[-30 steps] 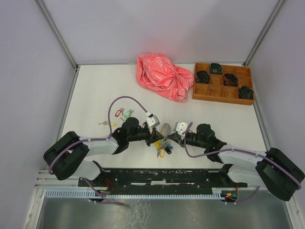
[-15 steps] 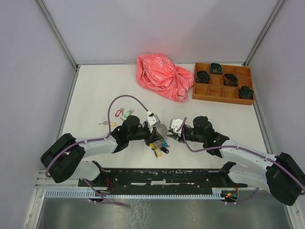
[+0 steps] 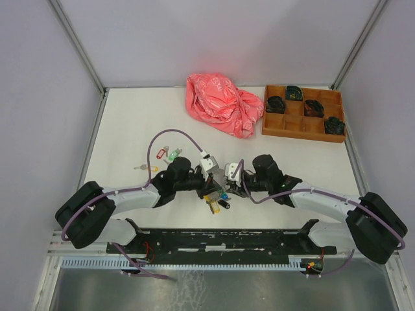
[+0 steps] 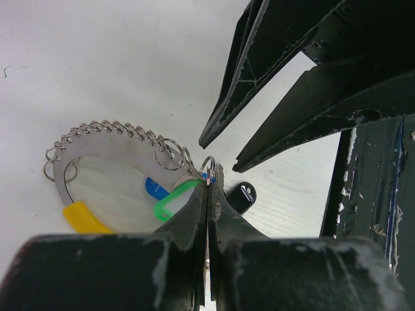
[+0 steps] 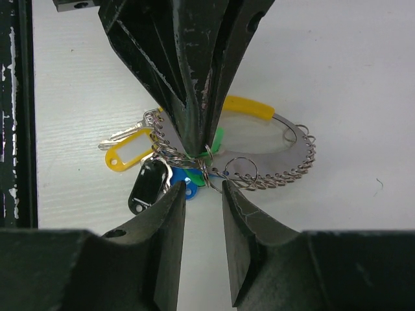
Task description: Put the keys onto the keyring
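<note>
My left gripper [image 4: 207, 184] is shut on a small ring of the keyring [image 4: 104, 127], a silvery chain loop with a yellow band [image 5: 249, 107]. It holds the loop just above the table. Keys with green [image 4: 174, 199], blue [image 5: 188, 184], yellow [image 5: 130, 149] and black [image 5: 146, 184] tags hang bunched at the pinch. My right gripper [image 5: 202, 194] is open and faces the left one, its fingertips on either side of the small rings and holding nothing. In the top view the two grippers meet at the table's near middle [image 3: 222, 181]. More keys [image 3: 170, 154] lie loose to the left.
A crumpled pink bag [image 3: 220, 103] lies at the back centre. A wooden compartment tray [image 3: 303, 123] with small black bundles stands at the back right. A yellow-tagged key [image 3: 148, 168] lies near the left arm's cable.
The right gripper has gone from shut to open and turned and dipped slightly. The left gripper stays shut on the keyring and has shifted slightly.
</note>
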`<state>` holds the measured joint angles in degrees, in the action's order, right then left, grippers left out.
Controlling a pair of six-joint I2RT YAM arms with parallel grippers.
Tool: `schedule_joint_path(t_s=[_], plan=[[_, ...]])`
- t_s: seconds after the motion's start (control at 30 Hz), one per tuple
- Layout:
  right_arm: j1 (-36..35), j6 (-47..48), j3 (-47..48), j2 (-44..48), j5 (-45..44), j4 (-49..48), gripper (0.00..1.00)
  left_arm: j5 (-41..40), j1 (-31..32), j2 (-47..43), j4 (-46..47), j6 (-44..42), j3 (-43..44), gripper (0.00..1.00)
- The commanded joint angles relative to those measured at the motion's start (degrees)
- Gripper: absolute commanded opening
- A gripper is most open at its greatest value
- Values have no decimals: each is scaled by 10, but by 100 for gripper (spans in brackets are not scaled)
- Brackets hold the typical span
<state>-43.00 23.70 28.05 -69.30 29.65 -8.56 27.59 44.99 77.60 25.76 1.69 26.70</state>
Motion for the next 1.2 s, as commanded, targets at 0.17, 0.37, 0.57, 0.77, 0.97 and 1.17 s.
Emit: schedule_joint_path(t_s=[0.17,0.37,0.57,0.77,0.97,1.17], plan=[[1,11,37,-38,32,-37,36,15,5,-18,17,-22,25,3],[1,17,39,-54,42,-38,27,16,6,-18,15,-22,26,3],[1,16,33,-48,39,-43,5,10,8,-23,5,-23,24,3],[1,2,12,-24,31,-57,1,-30,6,-31,-16,-10,15,3],[1,-24,-24,7,28,-115,1,-51,-4,-36,-21,25,-3,3],[3,-72,-66,17,10,-228,1,-51,-6,-27,-25,44,-8,3]])
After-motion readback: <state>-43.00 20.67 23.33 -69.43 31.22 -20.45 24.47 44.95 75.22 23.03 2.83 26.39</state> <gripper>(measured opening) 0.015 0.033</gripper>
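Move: The wire loop standing up in the left hand's closed tips lies about 1 cm to the left of the right hand and 1 cm below it, level with it fore and aft. The keyring's band is some 4 cm ahead, 2 cm left and 3 cm lower. The black tag hangs about 5 cm back, 1 cm left and 4 cm down, with the yellow tag 3 cm farther left of it. For the left hand, the loop is barely 1 cm to its right. The right fingertips shut on the wire loop that the left hand still pinches: the open right hand slides about 1 cm left and 1 cm down, its fingers closing fully on the way, then rises some 1.5 cm with the grip kept, its left side tilting up a little. The left hand keeps its fingers shut and late on shifts about 1 cm to its left. ##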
